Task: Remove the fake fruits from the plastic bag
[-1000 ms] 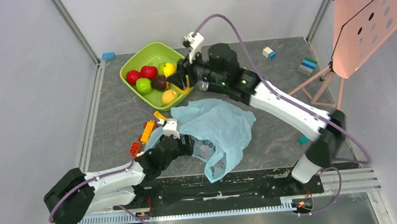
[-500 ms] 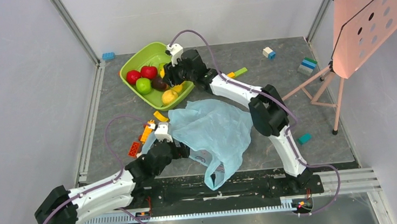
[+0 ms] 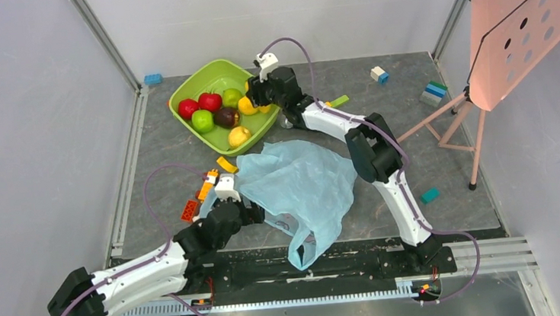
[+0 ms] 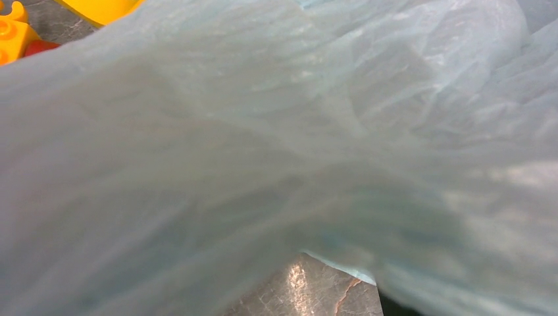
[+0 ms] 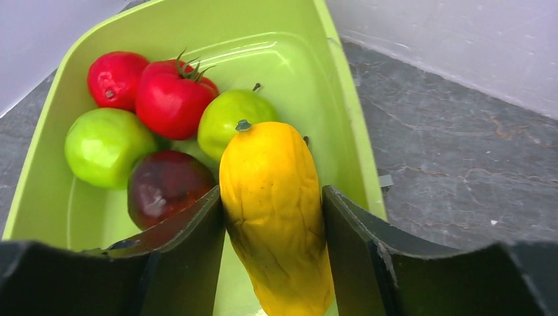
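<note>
My right gripper [image 5: 271, 194] is opening around an elongated yellow fake fruit [image 5: 273, 197], over the right side of the lime-green bowl [image 5: 342, 99]. Lying in the bowl are a red fruit [image 5: 115, 78], a red tomato [image 5: 170, 99], two green fruits [image 5: 108, 146] and a dark brown one [image 5: 164, 187]. The top view also shows a small yellow fruit [image 3: 239, 135] in the bowl [image 3: 201, 81]. The light-blue plastic bag [image 3: 298, 183] lies crumpled on the table. My left gripper [image 3: 245, 209] sits at its left edge. The bag [image 4: 296, 131] fills the left wrist view and hides the fingers.
Orange, yellow and red bricks [image 3: 206, 183] lie left of the bag. More bricks are scattered: blue [image 3: 152, 79], green [image 3: 337, 101], white-blue [image 3: 379, 74], a stack [image 3: 433, 92], teal [image 3: 429, 195]. A pink perforated board on a stand [image 3: 525, 22] is at the right.
My right arm has shifted and extended while the gripper with the yellow fruit stayed over the bowl's right side. My left arm has drawn back a little toward the near left; the bag lies flatter.
</note>
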You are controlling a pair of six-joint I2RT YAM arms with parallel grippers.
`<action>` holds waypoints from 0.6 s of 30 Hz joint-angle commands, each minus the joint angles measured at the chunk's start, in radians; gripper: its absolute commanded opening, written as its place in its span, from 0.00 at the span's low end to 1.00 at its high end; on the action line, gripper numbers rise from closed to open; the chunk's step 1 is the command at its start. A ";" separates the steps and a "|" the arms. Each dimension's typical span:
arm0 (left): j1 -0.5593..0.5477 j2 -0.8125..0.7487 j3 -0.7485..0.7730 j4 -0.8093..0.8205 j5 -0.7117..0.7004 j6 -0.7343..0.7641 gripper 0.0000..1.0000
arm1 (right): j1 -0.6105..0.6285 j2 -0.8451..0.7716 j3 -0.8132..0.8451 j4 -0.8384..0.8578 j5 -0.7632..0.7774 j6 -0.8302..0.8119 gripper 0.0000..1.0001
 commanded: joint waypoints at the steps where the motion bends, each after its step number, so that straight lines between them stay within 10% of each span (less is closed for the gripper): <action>1: -0.002 -0.007 0.045 -0.032 -0.049 -0.033 0.97 | -0.013 -0.008 0.046 0.048 0.027 -0.034 0.62; 9: -0.002 0.002 0.066 -0.044 -0.032 -0.022 0.99 | -0.015 -0.097 -0.014 0.020 0.005 -0.102 0.83; 18: -0.002 -0.002 0.106 -0.026 -0.012 0.067 1.00 | -0.015 -0.467 -0.295 -0.137 0.052 -0.130 0.79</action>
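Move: The green bin, where the right hand holds the long yellow fruit, has its middle about 8 cm to that hand's left, level with it fore and aft and some 9 cm below. The yellow pear lies about 1 cm back, 3 cm left and 8 cm down; the green apple 2 cm ahead, 6 cm left and 8 cm down. From the left hand the bin lies some 32 cm ahead, 5 cm left and slightly below. The right fingers open, letting the yellow fruit go, then the hand draws back, right and up about 6 cm. ##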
